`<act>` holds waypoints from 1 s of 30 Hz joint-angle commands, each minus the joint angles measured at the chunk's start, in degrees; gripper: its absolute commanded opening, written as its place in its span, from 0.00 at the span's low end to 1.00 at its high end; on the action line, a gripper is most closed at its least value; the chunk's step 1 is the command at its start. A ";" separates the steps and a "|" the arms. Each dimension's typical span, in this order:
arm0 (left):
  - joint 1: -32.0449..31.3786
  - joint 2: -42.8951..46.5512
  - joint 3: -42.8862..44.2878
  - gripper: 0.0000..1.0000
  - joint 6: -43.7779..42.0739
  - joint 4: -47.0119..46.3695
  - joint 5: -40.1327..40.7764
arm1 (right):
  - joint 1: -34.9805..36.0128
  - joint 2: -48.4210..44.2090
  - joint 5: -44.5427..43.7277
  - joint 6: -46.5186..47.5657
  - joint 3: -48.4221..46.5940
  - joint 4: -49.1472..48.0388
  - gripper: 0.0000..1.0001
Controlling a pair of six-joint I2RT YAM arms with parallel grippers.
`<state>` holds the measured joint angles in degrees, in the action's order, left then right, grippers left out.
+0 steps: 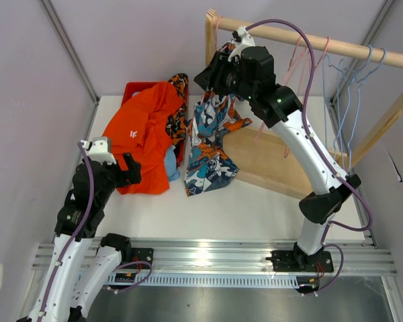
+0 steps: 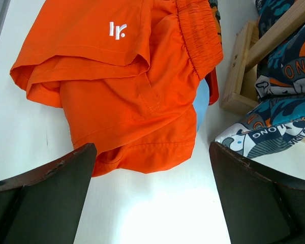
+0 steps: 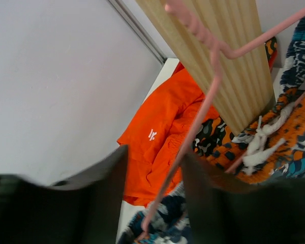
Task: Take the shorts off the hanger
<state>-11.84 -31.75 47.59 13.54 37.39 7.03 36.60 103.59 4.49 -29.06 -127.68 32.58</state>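
Note:
The teal-orange-white wave-print shorts (image 1: 211, 144) hang from a pink hanger (image 3: 203, 109) at the left end of the wooden rail (image 1: 309, 41), their lower part resting on the table. My right gripper (image 1: 215, 70) is up at the hanger. In the right wrist view its jaws (image 3: 155, 173) stand partly apart around the hanger's sloping wire, which runs close to the right finger. The bright orange shorts (image 1: 144, 131) lie heaped over a red bin. My left gripper (image 2: 152, 193) hovers open over bare table just short of their hem (image 2: 117, 76).
The red bin (image 1: 138, 88) at the back left also holds blotched orange-black shorts (image 1: 178, 100) and light blue fabric (image 2: 202, 104). Several empty wire hangers (image 1: 349, 74) hang further right on the rail. The rack's wooden base (image 2: 239, 76) stands on the table behind the hanging shorts.

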 commanded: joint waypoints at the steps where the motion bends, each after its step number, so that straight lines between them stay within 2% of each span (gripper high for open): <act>1: -0.38 0.55 -0.31 0.99 0.79 -2.32 -1.14 | 0.23 0.38 -1.50 -1.61 0.06 -1.82 0.42; 2: -0.38 0.63 -0.31 0.99 0.79 -2.32 -1.05 | 0.31 0.47 -1.59 -1.53 0.15 -1.90 0.34; 3: -0.38 0.81 -0.31 0.99 0.79 -2.32 -1.05 | 0.31 0.38 -1.77 -1.61 0.06 -1.73 0.20; 6: -0.38 0.98 -0.22 0.99 0.79 -2.32 -0.79 | 0.40 -0.32 -2.38 -1.27 -0.38 -1.20 0.00; 11: -0.38 0.99 1.18 0.99 0.44 -2.14 -1.05 | 0.40 -1.90 -4.40 0.93 -4.85 1.52 0.00; 15: -1.08 -1.03 4.17 0.99 0.96 -3.81 -4.82 | 0.40 -3.56 -6.86 2.69 -12.49 3.55 0.00; 17: -3.45 -3.05 6.54 0.99 1.84 -6.53 -9.65 | 0.40 -5.14 -7.56 2.60 -12.68 2.84 0.00; 21: -14.15 -8.67 14.34 0.99 2.02 -12.68 -11.68 | 0.40 -9.10 -7.31 1.90 -10.58 2.05 0.00; 24: -27.31 -16.75 19.52 0.99 -0.17 -16.20 -11.51 | 0.58 -12.35 -7.04 1.72 -6.19 1.00 0.00; 28: -37.35 -25.36 22.89 0.99 -2.20 -22.95 -9.84 | 0.58 -15.34 -8.00 2.60 -1.79 1.08 0.00; 30: -40.01 -30.01 24.03 0.99 -2.29 -25.33 -8.88 | 0.58 -16.58 -8.01 2.95 -0.30 1.43 0.00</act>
<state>-47.92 -56.27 69.28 12.99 18.74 -2.13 36.97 89.86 -2.37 -28.73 -128.79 41.71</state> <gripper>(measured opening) 0.994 0.040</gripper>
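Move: Between the right hand's half-open fingers runs the side wire of the pink hanger. The patterned shorts hang from it, their middle about 4 cm ahead, 5 cm right and 15 cm below; the rod's left end is roughly 10 cm ahead, 8 cm above. From the left hand these shorts lie some 18 cm ahead, 26 cm right and about 5 cm higher, while the orange shorts lie about 20 cm ahead, 4 cm right and 20 cm below. Shutting on the hanger's side wire, the right hand pinches it, dips about a centimetre, then draws it up, right and back, some 13 cm in all. The left hand first waits, then sweeps about 23 cm right and 13 cm up towards the patterned shorts, turning some 45 degrees clockwise with fingers wide open. ##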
